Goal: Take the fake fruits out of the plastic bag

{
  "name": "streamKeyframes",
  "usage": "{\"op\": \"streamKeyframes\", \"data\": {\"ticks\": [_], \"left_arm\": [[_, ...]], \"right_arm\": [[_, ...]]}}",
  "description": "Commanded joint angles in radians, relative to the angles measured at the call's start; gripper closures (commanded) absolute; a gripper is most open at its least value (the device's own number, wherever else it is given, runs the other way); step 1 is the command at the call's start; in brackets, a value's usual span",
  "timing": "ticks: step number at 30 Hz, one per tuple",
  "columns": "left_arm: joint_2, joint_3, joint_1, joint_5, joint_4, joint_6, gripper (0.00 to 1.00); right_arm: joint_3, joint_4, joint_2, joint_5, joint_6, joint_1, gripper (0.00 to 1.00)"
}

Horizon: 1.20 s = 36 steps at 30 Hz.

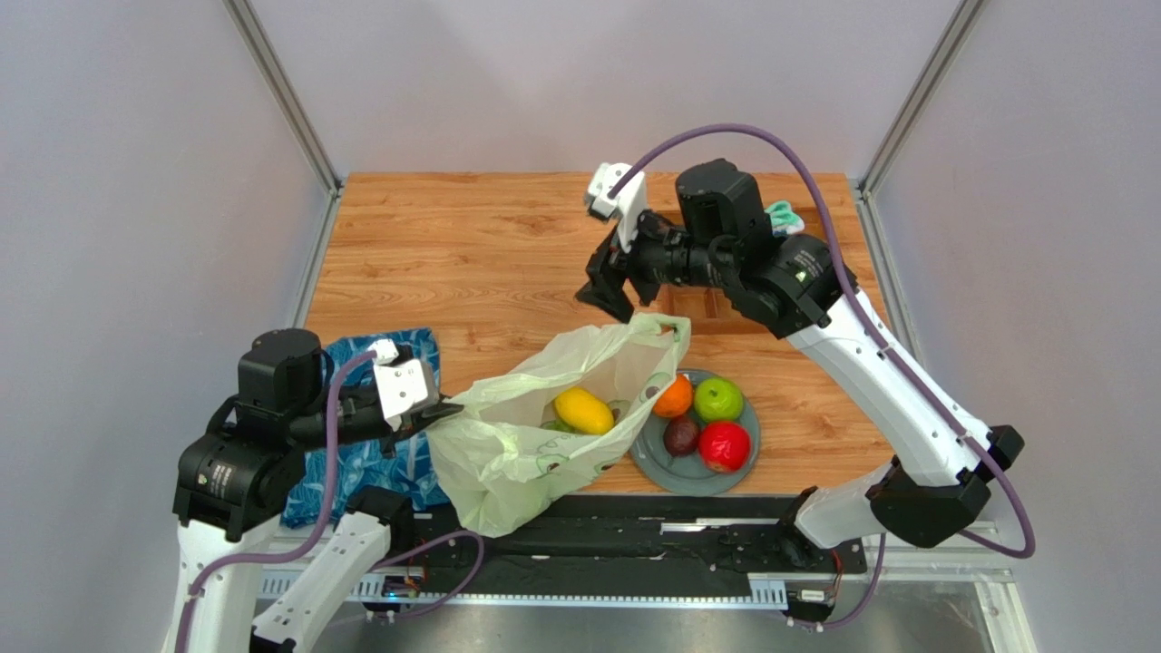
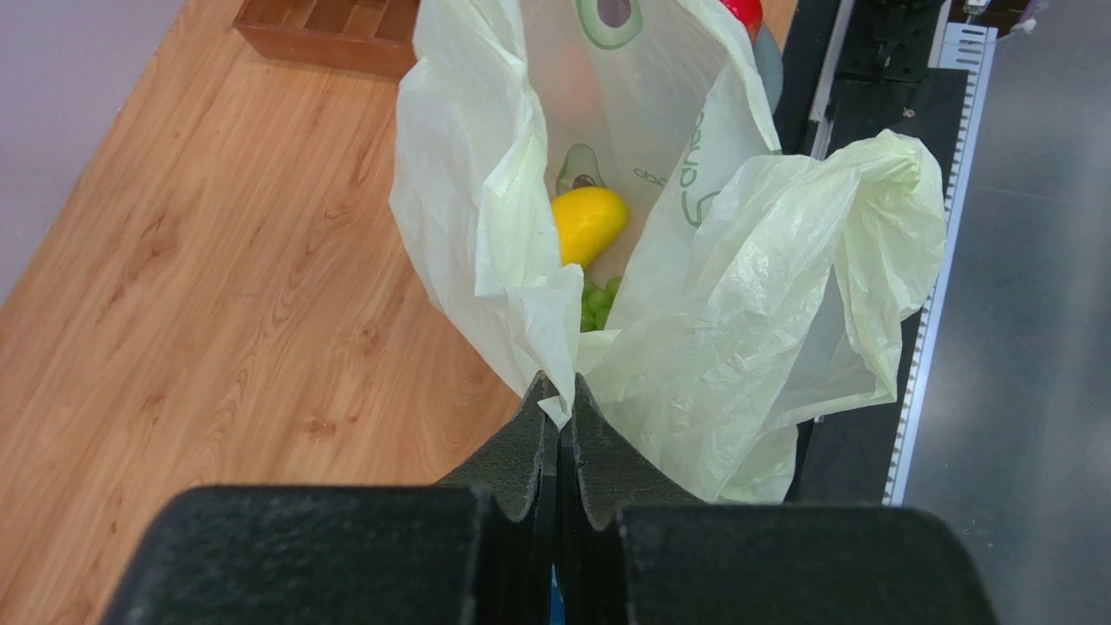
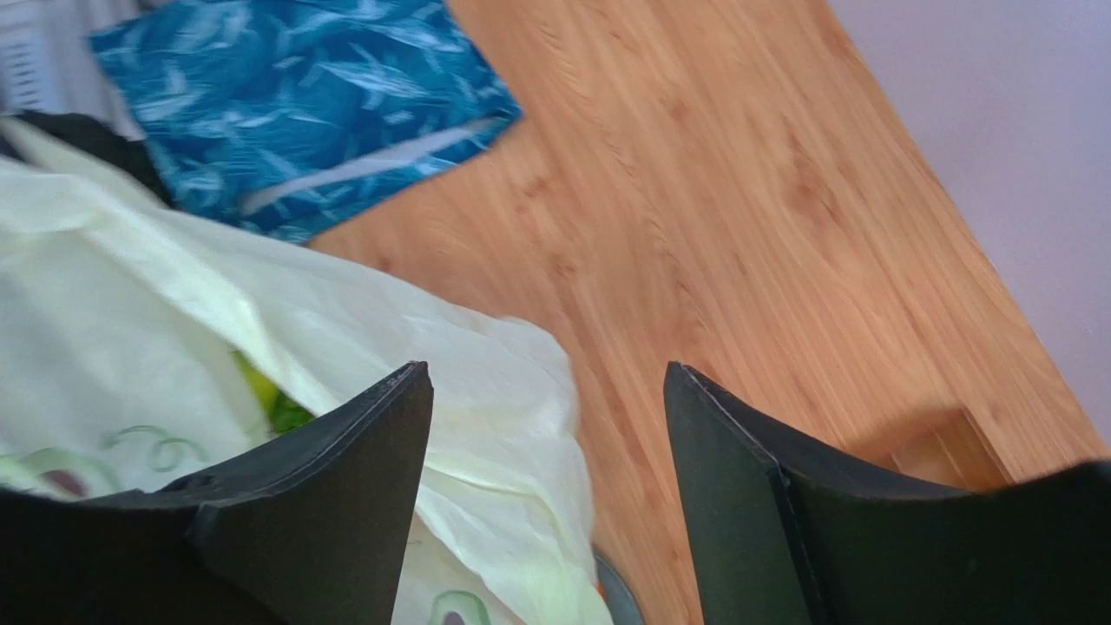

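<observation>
The pale yellow-green plastic bag [image 1: 525, 456] lies open at the front of the table. A yellow mango [image 1: 583, 410] shows in its mouth. In the left wrist view the mango [image 2: 590, 222] lies deep in the bag [image 2: 743, 287], with green grapes [image 2: 600, 302] below it. My left gripper [image 1: 439, 408] is shut on the bag's near rim [image 2: 561, 397]. My right gripper [image 1: 613, 293] hangs open just above the bag's far rim, its fingers [image 3: 545, 378] empty over the bag [image 3: 157, 313]. An orange [image 1: 673, 397], green apple [image 1: 718, 399], dark fruit [image 1: 682, 436] and red apple [image 1: 724, 446] sit on a grey plate [image 1: 652, 470].
A blue leaf-patterned bag [image 1: 357, 456] lies flat under my left arm and shows in the right wrist view [image 3: 300, 91]. A wooden box [image 2: 326, 33] stands behind the plate. Teal-and-white socks [image 1: 784, 215] sit at the back right. A black rail [image 1: 682, 524] runs along the front edge.
</observation>
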Motion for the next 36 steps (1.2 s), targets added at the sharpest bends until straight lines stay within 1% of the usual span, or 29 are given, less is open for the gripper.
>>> {"op": "streamKeyframes", "data": {"ticks": [1,3,4,5,6,7,8,10,11,14,18,20,22,24,26,30,32,33,34,36], "left_arm": [[0.025,0.021,0.001,0.036,0.059,-0.048,1.00],[0.023,0.014,0.001,0.034,0.093,-0.080,1.00],[0.025,0.011,0.001,0.034,0.102,-0.096,1.00],[0.026,0.010,0.001,0.035,0.113,-0.102,1.00],[0.026,0.010,0.001,0.032,0.119,-0.108,1.00],[0.026,0.011,0.001,0.029,0.123,-0.117,1.00],[0.031,0.011,0.001,0.028,0.131,-0.120,1.00],[0.034,0.011,0.001,0.028,0.139,-0.126,1.00],[0.039,0.011,0.001,0.029,0.143,-0.126,1.00],[0.048,0.011,0.001,0.031,0.163,-0.145,1.00],[0.057,0.002,0.001,0.023,0.197,-0.178,1.00],[0.068,-0.007,0.001,0.031,0.203,-0.183,1.00],[0.071,-0.018,0.001,0.034,0.212,-0.192,1.00],[0.074,-0.030,0.001,0.029,0.219,-0.192,1.00],[0.083,-0.036,0.001,0.019,0.237,-0.194,1.00],[0.120,-0.026,0.001,0.019,0.275,-0.228,1.00],[0.138,-0.010,0.001,0.023,0.281,-0.234,1.00],[0.145,0.008,0.001,0.019,0.285,-0.250,1.00],[0.151,0.016,0.001,0.013,0.283,-0.255,1.00],[0.155,0.048,0.001,0.025,0.259,-0.249,1.00]], "right_arm": [[0.018,-0.096,0.024,-0.197,-0.062,0.117,0.34],[-0.011,-0.106,0.035,-0.224,-0.084,0.151,0.40],[-0.019,-0.104,0.044,-0.248,-0.087,0.148,0.47],[-0.002,-0.139,0.061,-0.254,-0.110,0.146,0.50],[0.019,-0.173,0.111,-0.267,-0.136,0.146,0.53],[0.050,-0.250,0.136,-0.292,-0.160,0.146,0.58],[0.113,-0.286,0.163,-0.308,-0.203,0.146,0.60],[0.167,-0.369,0.222,-0.354,-0.234,0.148,0.63],[0.199,-0.385,0.236,-0.365,-0.254,0.149,0.64],[0.207,-0.437,0.265,-0.377,-0.283,0.161,0.67],[0.147,-0.441,0.247,-0.377,-0.318,0.166,0.70],[0.121,-0.383,0.196,-0.360,-0.314,0.175,0.71],[0.064,-0.301,0.149,-0.322,-0.299,0.195,0.70],[0.043,-0.276,0.095,-0.325,-0.318,0.209,0.69],[0.040,-0.296,0.079,-0.325,-0.340,0.232,0.69],[0.050,-0.384,0.119,-0.354,-0.387,0.235,0.73],[0.041,-0.395,0.139,-0.362,-0.386,0.235,0.75],[0.035,-0.391,0.148,-0.366,-0.386,0.235,0.77],[0.024,-0.371,0.145,-0.366,-0.369,0.235,0.78],[-0.034,-0.298,0.141,-0.310,-0.345,0.249,0.78]]}}
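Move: The yellow fruit lies inside the open bag, some 31 cm below my right hand, about 7 cm back and 4 cm to its left. The grapes sit beside it, roughly 4 cm farther left and 2 cm nearer my base, at much the same height. The orange on the plate is about 33 cm below my right hand, 9 cm to its right and 3 cm back. From my left hand the yellow fruit is some 9 cm ahead, 17 cm right and 25 cm below. I sweep my right hand back about 14 cm over the bag's open mouth, drifting some 4 cm left and sinking to 9 cm lower before easing up slightly, bringing it nearer the yellow fruit. Meanwhile the wrist swings counter-clockwise some 40 degrees, fingers tipping farther down and narrowing from wide to a small gap. My left hand keeps its pinch on the bag, carrying that edge forward about 5 cm and a little right. ##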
